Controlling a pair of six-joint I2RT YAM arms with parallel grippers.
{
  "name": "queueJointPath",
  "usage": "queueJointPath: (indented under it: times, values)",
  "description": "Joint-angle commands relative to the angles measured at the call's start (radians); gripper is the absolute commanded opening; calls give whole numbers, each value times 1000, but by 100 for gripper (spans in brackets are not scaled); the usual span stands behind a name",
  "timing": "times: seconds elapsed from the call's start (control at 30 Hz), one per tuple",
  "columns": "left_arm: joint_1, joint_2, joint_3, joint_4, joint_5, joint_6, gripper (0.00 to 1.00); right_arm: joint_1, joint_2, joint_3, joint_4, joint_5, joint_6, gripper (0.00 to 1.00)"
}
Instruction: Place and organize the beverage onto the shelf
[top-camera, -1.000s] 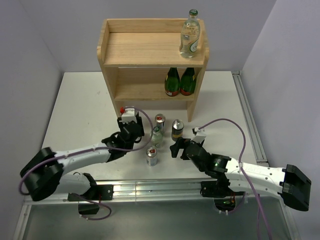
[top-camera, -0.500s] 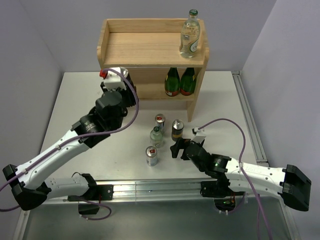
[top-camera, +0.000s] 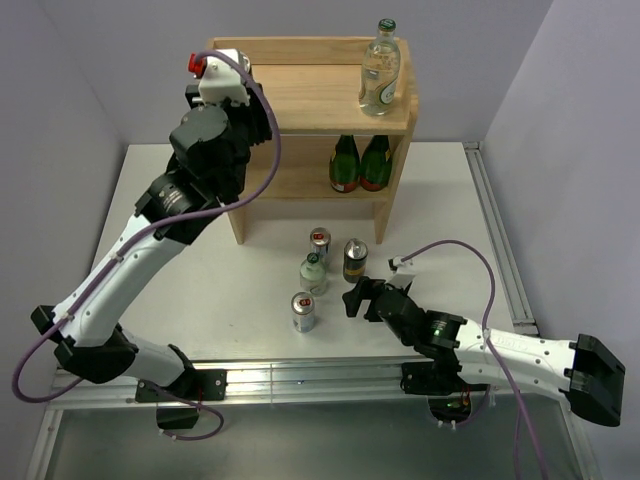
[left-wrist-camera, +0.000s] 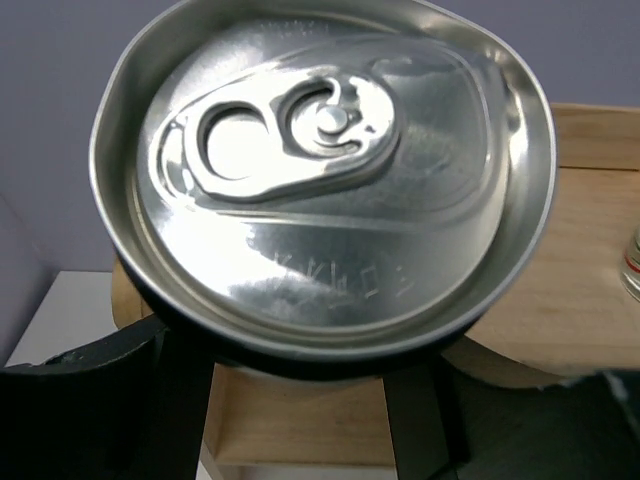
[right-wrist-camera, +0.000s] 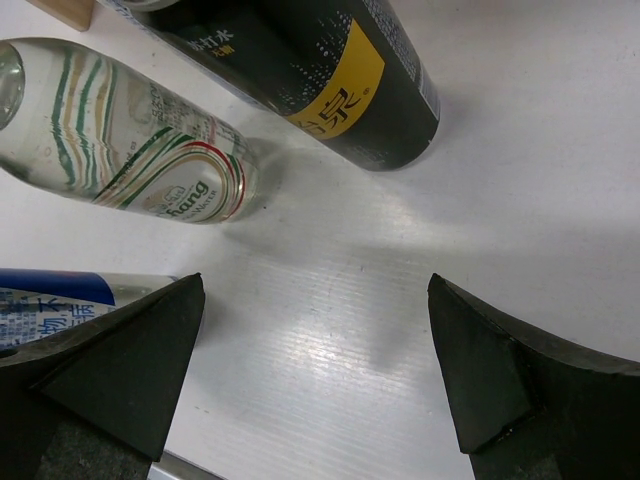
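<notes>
My left gripper is raised by the left end of the wooden shelf and is shut on a black-sided can. Its silver lid fills the left wrist view, with the shelf's top board behind it. One clear green-capped bottle stands at the right of the top board. On the table stand a black can with a gold band, a clear bottle and two silver-blue-red cans. My right gripper hangs open just in front of the black can, with nothing between its fingers.
Two dark green bottles with red labels stand on the right of the shelf's lower tier. The right wrist view shows the clear bottle and a blue-silver can to the left of the open jaws. A metal rail runs along the table's near edge.
My left arm has lifted the can from the table up to the left end of the shelf's top. The right arm has hardly moved.
</notes>
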Motion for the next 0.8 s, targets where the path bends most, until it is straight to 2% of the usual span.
queueJointPath:
  times: [0.0, 0.37, 0.57, 0.67, 0.7, 0.77]
  values:
    - [48, 37, 105, 58, 19, 85, 0, -6, -26, -8, 17, 28, 13, 100]
    - [264, 201, 268, 0, 175, -16, 0, -6, -53, -21, 23, 28, 12, 100]
    - [312, 222, 263, -26, 204, -64, 2, -7, -45, -20, 26, 31, 12, 100]
    - [323, 227, 255, -31, 197, -70, 13, -6, -43, -18, 25, 34, 13, 100]
    - [327, 232, 252, -33, 195, -70, 24, -6, -42, -18, 23, 33, 13, 100]
    - [332, 238, 258, -42, 183, -70, 40, -6, -40, -18, 23, 34, 15, 100]
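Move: The dark can is already in the left gripper. Its free spot, the left end of the top shelf, lies about 10 cm ahead, 3 cm left and some 9 cm below the hand. The shelf's left side panel stands about 10 cm ahead and 7 cm left; the clear bottle stands some 11 cm ahead and 27 cm right. From the right hand, that spot is about 26 cm ahead, 29 cm left and 34 cm up. Bring the left gripper about 10 cm forward in over the left end of the top shelf, bearing some 3 cm left towards the side panel. Sink it about 2 cm on the way, with the can tipping forward by only some 5 degrees, then ease to a stop. Keep the fingers closed around the can throughout. ##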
